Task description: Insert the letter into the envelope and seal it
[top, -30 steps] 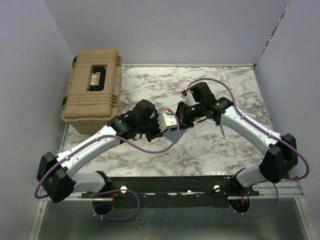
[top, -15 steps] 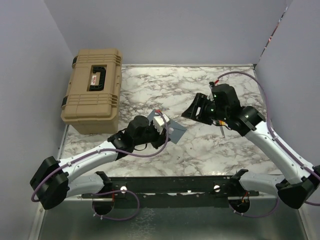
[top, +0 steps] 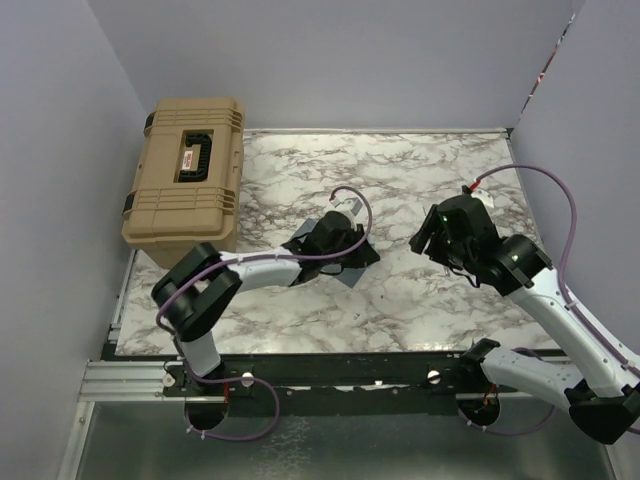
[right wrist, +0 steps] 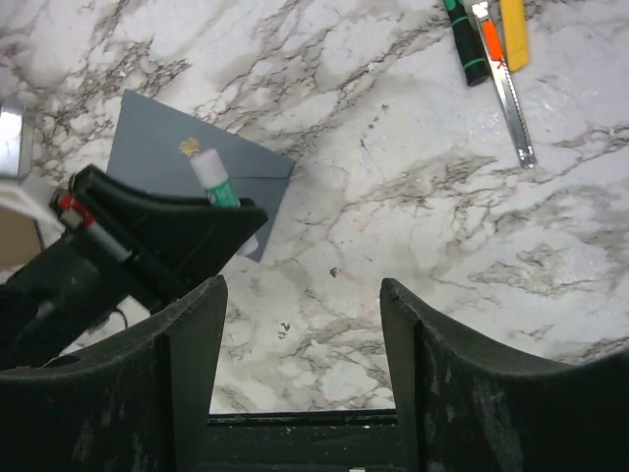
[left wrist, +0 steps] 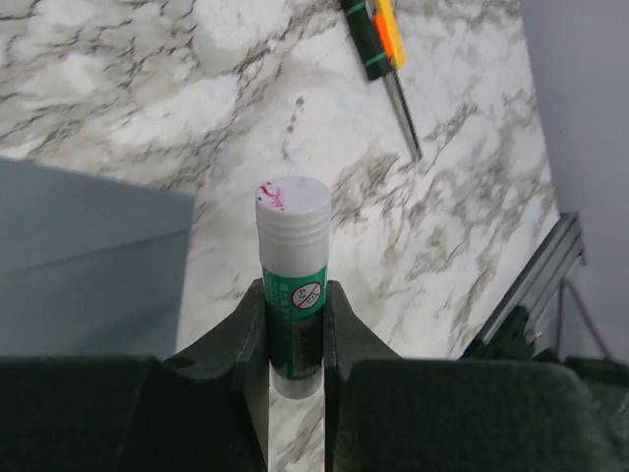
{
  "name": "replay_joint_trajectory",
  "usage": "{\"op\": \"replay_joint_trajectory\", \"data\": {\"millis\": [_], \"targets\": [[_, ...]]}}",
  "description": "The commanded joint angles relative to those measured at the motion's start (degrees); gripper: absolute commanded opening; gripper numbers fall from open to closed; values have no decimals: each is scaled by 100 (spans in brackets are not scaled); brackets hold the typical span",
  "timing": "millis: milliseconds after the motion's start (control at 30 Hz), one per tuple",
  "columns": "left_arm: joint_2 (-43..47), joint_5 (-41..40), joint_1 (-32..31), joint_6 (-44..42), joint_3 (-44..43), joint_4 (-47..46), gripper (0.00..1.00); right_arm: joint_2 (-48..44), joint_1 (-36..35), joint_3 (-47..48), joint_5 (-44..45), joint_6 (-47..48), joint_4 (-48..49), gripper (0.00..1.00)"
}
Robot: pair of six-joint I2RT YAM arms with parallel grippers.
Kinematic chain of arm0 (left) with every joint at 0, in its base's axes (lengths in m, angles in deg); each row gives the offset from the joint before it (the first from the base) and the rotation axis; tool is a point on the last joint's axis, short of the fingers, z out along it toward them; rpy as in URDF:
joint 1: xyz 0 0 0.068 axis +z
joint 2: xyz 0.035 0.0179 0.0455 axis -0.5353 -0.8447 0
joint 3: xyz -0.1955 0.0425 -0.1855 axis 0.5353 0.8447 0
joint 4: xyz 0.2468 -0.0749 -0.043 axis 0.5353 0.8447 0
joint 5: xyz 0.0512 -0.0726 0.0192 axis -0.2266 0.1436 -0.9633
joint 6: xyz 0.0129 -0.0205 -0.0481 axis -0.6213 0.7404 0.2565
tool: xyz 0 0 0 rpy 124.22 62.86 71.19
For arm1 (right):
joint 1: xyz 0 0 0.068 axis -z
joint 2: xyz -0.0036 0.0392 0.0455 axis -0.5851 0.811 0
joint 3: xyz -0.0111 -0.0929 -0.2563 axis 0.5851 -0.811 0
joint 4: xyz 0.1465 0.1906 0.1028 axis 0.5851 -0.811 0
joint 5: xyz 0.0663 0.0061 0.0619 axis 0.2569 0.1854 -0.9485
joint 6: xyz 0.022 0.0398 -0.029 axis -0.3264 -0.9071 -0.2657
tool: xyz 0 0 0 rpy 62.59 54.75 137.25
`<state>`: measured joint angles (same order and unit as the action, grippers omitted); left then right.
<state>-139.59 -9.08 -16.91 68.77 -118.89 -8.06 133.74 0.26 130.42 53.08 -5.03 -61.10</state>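
Note:
The slate-grey envelope [right wrist: 172,152] lies flat on the marble, and its edge shows under the left arm's tip [top: 358,266] and at the left of the left wrist view [left wrist: 88,265]. My left gripper [left wrist: 295,300] is shut on a green-and-white glue stick [left wrist: 292,241], uncapped, with pink marks on its tip. It hovers over the envelope's right part [top: 343,232]. My right gripper [right wrist: 300,290] stands open and empty, off to the right of the envelope [top: 428,233]. The letter is out of view.
A big tan hard case [top: 187,178] stands at the table's far left. A box cutter and pens [right wrist: 491,49] lie on the marble to the right of the envelope, also seen in the left wrist view [left wrist: 381,44]. Purple walls close in three sides.
The two grippers were together at the table's middle. The right gripper has opened and drawn back to the right. The left arm has swung over the envelope, still holding the glue stick.

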Motion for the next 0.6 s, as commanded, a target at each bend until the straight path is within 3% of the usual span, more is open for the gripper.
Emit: {"op": "replay_joint_trajectory", "data": {"millis": [0,200,367,567], "targets": [[-996,41,-93,1387,-940,-367,9,-408,17,-142,472,-418,-415,66],[-2249,132,-259,1705,-2079,51,13,-778,17,-229,416,-647,-682,66],[-2687,-223,-346,1660,-2512,487,19,-992,13,-212,354,-588,-854,66],[-2683,-734,-419,1630,-2605,669,50,-1285,16,-390,-44,-321,-869,67]]}}
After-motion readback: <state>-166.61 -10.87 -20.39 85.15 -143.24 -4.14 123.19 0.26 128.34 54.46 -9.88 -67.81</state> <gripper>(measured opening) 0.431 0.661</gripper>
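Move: The left hand still holds the glue stick. The bare spot where it will be put lies about 10 cm to the right, 3 cm ahead and 7 cm below. Next to the hand's way, the envelope is centred about 9 cm left and 5 cm ahead, and the green screwdriver about 16 cm right and 11 cm ahead, both on the tabletop. From the empty right hand the spot is roughly 6 cm ahead, 2 cm to the right and 19 cm below. The left fingers keep their pinch on the glue stick while the hand swings right about 10 cm and slightly forward, away from the envelope towards the screwdriver. The hand then sinks, some 6 cm in all, tipping about 15 degrees steeper, and opens at the bottom to let go of the stick. The open, empty right hand eases back and right, nearly 5 cm. ##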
